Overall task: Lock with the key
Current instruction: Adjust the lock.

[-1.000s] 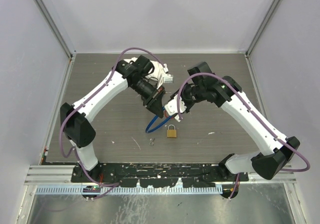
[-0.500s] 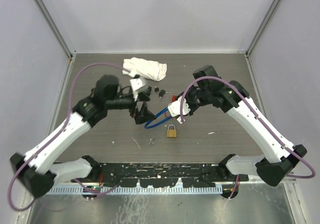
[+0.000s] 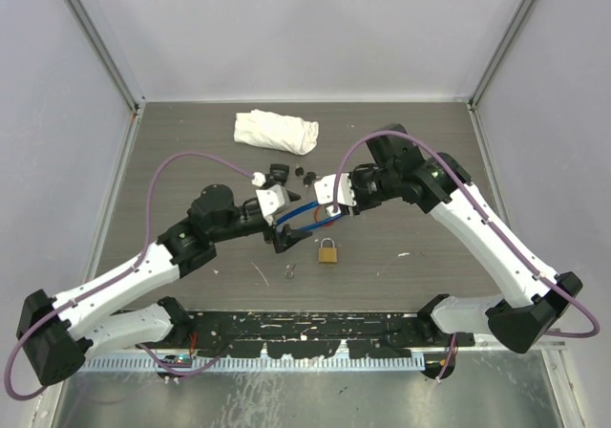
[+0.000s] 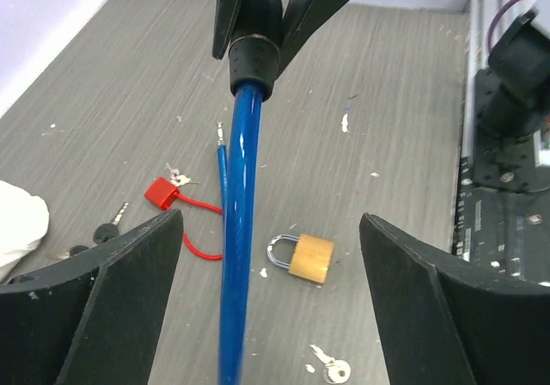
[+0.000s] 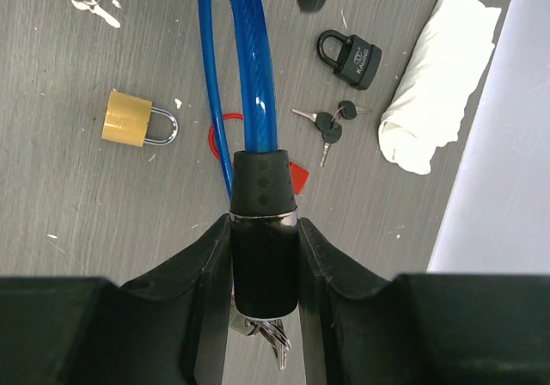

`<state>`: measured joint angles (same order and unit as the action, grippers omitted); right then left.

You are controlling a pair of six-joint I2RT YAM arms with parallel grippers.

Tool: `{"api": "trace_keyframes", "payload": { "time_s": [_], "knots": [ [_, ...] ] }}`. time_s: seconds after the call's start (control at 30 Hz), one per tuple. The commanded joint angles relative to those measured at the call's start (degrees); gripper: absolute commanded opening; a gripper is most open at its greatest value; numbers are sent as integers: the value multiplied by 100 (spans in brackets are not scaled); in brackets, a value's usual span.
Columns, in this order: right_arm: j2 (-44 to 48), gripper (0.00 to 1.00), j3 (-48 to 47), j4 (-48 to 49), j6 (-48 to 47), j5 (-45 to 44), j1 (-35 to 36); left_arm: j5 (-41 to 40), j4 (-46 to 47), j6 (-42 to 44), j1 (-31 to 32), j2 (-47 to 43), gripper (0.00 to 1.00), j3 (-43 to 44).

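Observation:
My right gripper (image 5: 264, 230) is shut on the black cylinder head (image 5: 262, 222) of a blue cable lock (image 5: 253, 76), held above the table. A bunch of keys (image 5: 273, 338) hangs from the rear end of that head. In the top view the right gripper (image 3: 329, 199) sits mid-table and the cable (image 3: 298, 216) runs from it toward the left gripper (image 3: 286, 232). My left gripper (image 4: 271, 299) stands open. The cable (image 4: 236, 273) passes between its fingers (image 4: 86, 308), nearer the left one and touching neither.
On the table lie a brass padlock (image 3: 327, 250), a small silver key (image 3: 291, 270), a black padlock (image 3: 278, 172), black-headed keys (image 3: 307, 173) and a red tag (image 5: 296, 177). A white cloth (image 3: 275, 130) lies at the back. Grey walls enclose three sides.
The left gripper opened and its arm swung off to the left and low. It has now come back with open jaws around the cable. The right gripper keeps its hold and shifted only slightly.

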<state>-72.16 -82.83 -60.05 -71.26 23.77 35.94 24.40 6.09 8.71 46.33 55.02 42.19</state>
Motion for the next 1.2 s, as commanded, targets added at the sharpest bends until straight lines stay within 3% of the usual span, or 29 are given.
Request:
{"api": "trace_keyframes", "payload": {
  "time_s": [0.0,0.2,0.27,0.33,0.37,0.4,0.47,0.5,0.6,0.67,0.77,1.0,1.17],
  "knots": [
    [20,6,-170,305,384,122,14,-334,538,447,98,443,79,410],
    [73,6,-108,320,418,147,16,-146,334,489,101,896,44,743],
    [91,6,-86,311,434,179,14,-125,218,530,93,954,15,815],
    [107,6,-69,312,481,227,13,-67,66,581,88,962,1,879],
    [120,9,-70,317,555,242,17,-63,22,592,94,950,0,894],
    [134,21,-98,306,654,251,18,-67,-26,608,84,925,0,898],
    [169,57,-251,275,1035,249,-26,-39,-117,644,56,870,0,901],
    [199,67,-405,190,1180,410,-146,4,-183,655,21,853,0,901],
    [339,81,-799,-135,1429,1715,-1281,236,-352,676,-116,795,0,902],
    [460,82,-803,-222,1453,2539,-2108,407,-432,673,-184,774,0,917],
    [597,80,-406,-84,1661,3031,-2646,627,-578,705,-209,730,0,969],
    [773,79,649,-451,1028,4685,-2786,1135,-929,780,-316,763,0,1094],
    [951,74,1039,31,1227,4425,-2841,1454,-915,777,-385,751,0,1059]
  ]
}}
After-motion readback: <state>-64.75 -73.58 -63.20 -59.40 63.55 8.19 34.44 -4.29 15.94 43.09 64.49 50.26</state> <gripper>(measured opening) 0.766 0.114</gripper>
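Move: The blue cable, where the left fingers will shut on it, lies about 3 cm right, 2 cm ahead and 2 cm below the left hand point. The lock's black cylinder, gripped by the right fingers, is 11 cm right and 4 cm ahead of the left hand. From the right hand, that cable spot is about 9 cm left and 2 cm back; on the table some 22 cm below, the brass padlock is 7 cm left and 8 cm back, the red tag 5 cm left and 6 cm ahead. Bring the left gripper about 4 cm forward, right and down along the blue cable towards the cylinder and pinch the cable. Then open the right fingers, let go of the cylinder and pull right and up about 9 cm, swing back and slightly left while sinking, and tip the fingers some 35 degrees flatter, ending open facing the key end. Meanwhile keep the left pinch and ease back 2 cm. ##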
